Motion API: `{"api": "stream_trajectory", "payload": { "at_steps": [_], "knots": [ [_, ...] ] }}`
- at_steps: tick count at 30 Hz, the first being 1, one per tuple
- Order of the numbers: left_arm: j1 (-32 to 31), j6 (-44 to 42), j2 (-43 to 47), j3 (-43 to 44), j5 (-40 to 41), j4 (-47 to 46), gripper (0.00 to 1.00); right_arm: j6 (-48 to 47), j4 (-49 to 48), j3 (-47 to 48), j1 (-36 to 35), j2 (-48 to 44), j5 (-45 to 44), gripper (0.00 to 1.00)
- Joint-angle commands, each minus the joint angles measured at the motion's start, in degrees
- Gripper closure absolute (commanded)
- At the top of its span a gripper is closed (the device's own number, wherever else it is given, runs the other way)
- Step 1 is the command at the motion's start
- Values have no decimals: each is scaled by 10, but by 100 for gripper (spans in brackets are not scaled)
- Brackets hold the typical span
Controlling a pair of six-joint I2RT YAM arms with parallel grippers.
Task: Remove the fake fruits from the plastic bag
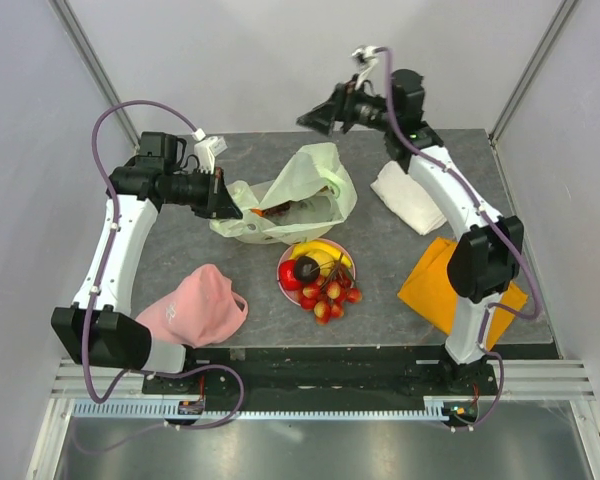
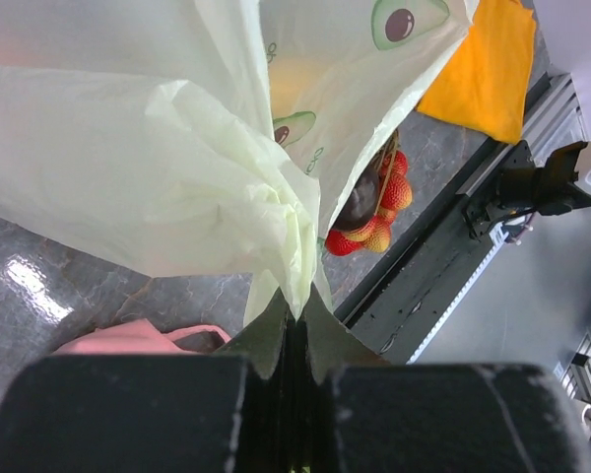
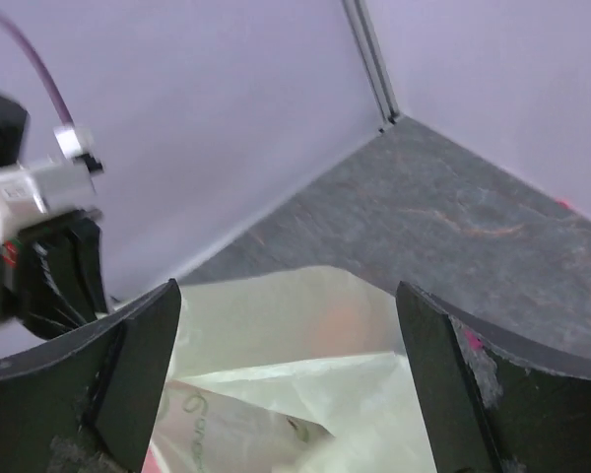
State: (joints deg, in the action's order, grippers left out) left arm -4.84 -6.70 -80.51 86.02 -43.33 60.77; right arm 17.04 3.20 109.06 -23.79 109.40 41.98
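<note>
The pale yellow-green plastic bag lies crumpled at mid-table with its mouth held up. My left gripper is shut on the bag's left edge; in the left wrist view the film is pinched between the closed jaws. My right gripper hovers open above the bag's far side, and the bag lies below its spread fingers. Something orange-red shows inside the bag. A banana, a dark plum, a red apple and a berry cluster rest on the pink plate.
A pink cap lies at the front left by the left arm. A white folded cloth is at the back right, and an orange cloth at the front right under the right arm. Walls close in the back and both sides.
</note>
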Motion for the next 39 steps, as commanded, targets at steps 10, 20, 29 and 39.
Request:
{"api": "stream_trajectory", "payload": {
  "at_steps": [10, 20, 29, 39],
  "knots": [
    [4, -1, -13, 34, 16, -7, 98, -137, 194, 26, 25, -68, 31, 2],
    [4, -6, -32, 53, 8, -7, 98, -393, 334, -105, -124, -140, -343, 2],
    [4, -9, -40, 67, 32, -7, 98, -455, 316, -103, -150, -78, -574, 2],
    [4, -16, -140, 190, 47, -26, 98, -487, 196, -45, -95, -25, -507, 44]
  ]
}}
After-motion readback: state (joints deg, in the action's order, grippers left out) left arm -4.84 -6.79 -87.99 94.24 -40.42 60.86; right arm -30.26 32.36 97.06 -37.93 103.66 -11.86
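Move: The bag's raised far rim lies some 16 cm below the right hand, about 6 cm to its right and 3 cm back. The white cloth is about 19 cm to this hand's right, 1 cm ahead and 36 cm below; the fruit plate is roughly 19 cm back, 5 cm left and 35 cm below. The left hand still pinches the bag's left edge; from it the far rim is about 13 cm ahead, 26 cm right and 5 cm below. Right hand swings back, sinks about 15 cm, rightward, starts closing around the bag's rim; left edges forward, holding. ##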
